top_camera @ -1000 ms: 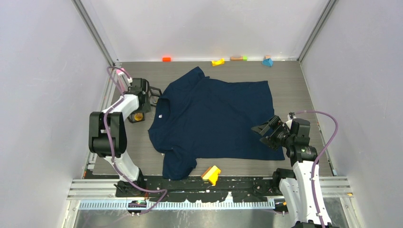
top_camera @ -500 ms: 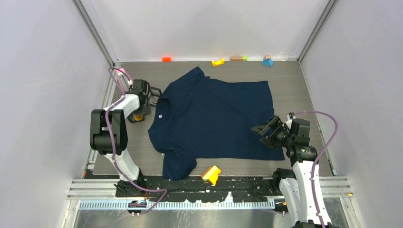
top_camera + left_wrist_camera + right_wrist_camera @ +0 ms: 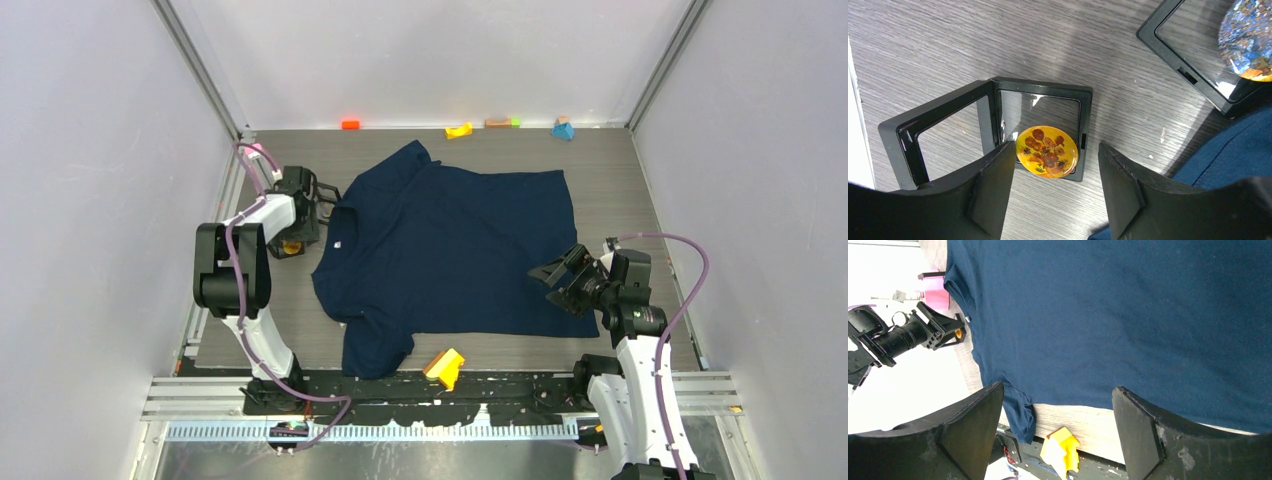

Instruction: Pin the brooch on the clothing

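The brooch (image 3: pixel 1047 158), a round badge with orange sunflowers on yellow, lies in an open black case (image 3: pixel 948 130) on the grey table. My left gripper (image 3: pixel 1056 150) hangs open just above it, one finger on each side, touching nothing. In the top view the brooch (image 3: pixel 291 247) shows as an orange spot below the left gripper (image 3: pixel 298 225), left of the collar. The clothing (image 3: pixel 450 240), a dark navy T-shirt, lies spread flat mid-table. My right gripper (image 3: pixel 553 283) is open and empty over the shirt's right hem; the clothing (image 3: pixel 1108 315) fills its wrist view.
A second black case (image 3: pixel 1193 70) with a blue-toned badge (image 3: pixel 1248 37) sits beside the collar. A yellow wedge block (image 3: pixel 444 367) lies at the near edge. Small blocks line the back edge: orange (image 3: pixel 350 124), yellow (image 3: pixel 458 130), blue (image 3: pixel 563 129).
The left arm's elbow has shifted slightly toward the shirt while its gripper stays over the case. The right arm has not moved.
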You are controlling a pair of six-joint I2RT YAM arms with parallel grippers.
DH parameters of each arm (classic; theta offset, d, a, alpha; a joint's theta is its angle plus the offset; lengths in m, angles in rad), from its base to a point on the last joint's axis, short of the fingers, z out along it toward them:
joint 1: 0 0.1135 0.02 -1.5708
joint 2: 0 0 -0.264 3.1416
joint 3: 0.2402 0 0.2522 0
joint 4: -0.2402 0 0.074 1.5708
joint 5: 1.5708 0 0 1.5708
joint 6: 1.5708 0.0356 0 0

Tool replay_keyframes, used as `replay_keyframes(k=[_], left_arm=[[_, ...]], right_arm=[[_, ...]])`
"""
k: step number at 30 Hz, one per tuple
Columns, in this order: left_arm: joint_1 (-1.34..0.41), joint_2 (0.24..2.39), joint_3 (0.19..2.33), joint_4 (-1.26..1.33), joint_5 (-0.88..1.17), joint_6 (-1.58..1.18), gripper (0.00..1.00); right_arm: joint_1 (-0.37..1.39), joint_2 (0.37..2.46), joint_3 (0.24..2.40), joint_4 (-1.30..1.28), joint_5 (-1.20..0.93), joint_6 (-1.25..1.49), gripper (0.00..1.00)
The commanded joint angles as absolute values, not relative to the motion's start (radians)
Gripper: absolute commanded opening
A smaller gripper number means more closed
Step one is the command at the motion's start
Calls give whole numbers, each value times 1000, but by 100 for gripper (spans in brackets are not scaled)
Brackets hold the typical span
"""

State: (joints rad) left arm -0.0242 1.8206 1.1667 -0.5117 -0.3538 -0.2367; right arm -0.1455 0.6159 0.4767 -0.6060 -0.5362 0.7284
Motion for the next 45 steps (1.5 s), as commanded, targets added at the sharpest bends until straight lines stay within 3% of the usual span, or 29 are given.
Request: replay_keyframes(k=[1, 20, 33, 45], left_arm=[[-17, 1833, 1194, -525, -334, -252, 64], [-17, 1765, 1168, -506, -319, -247, 45], [-20, 1717, 1156, -512, -335, -223, 18], [-30, 1770, 1192, -564, -295, -213, 15]], right_arm=[[-141, 617, 499, -606, -540, 700, 85], [-141, 632, 491, -600, -546, 704, 83], [-141, 635, 495, -606, -551, 705, 82], [-141, 637, 495, -612, -551, 700, 82]])
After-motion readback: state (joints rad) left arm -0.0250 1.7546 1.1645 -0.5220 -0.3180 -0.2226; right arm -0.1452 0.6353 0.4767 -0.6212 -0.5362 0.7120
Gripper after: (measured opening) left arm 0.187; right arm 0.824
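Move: The yellow brooch lies in its open box almost between the left hand's open fingertips, about 1 cm ahead, 1 cm left and 1 cm below. The open box's middle is some 3 cm left and 1 cm ahead; the blue-orange brooch lies about 8 cm ahead and 9 cm right. The clothing's white tag is level ahead, roughly 12 cm right. From the right hand the yellow brooch is about 57 cm left, 12 cm ahead and 11 cm below. The left fingers close from well open onto the yellow brooch and pinch it between their tips, the gripper effort rising once they are nearly shut. While closing, the left hand first eases barely half a centimetre to the right, then lifts about 2 cm up from the box, keeping nearly the same slant. ##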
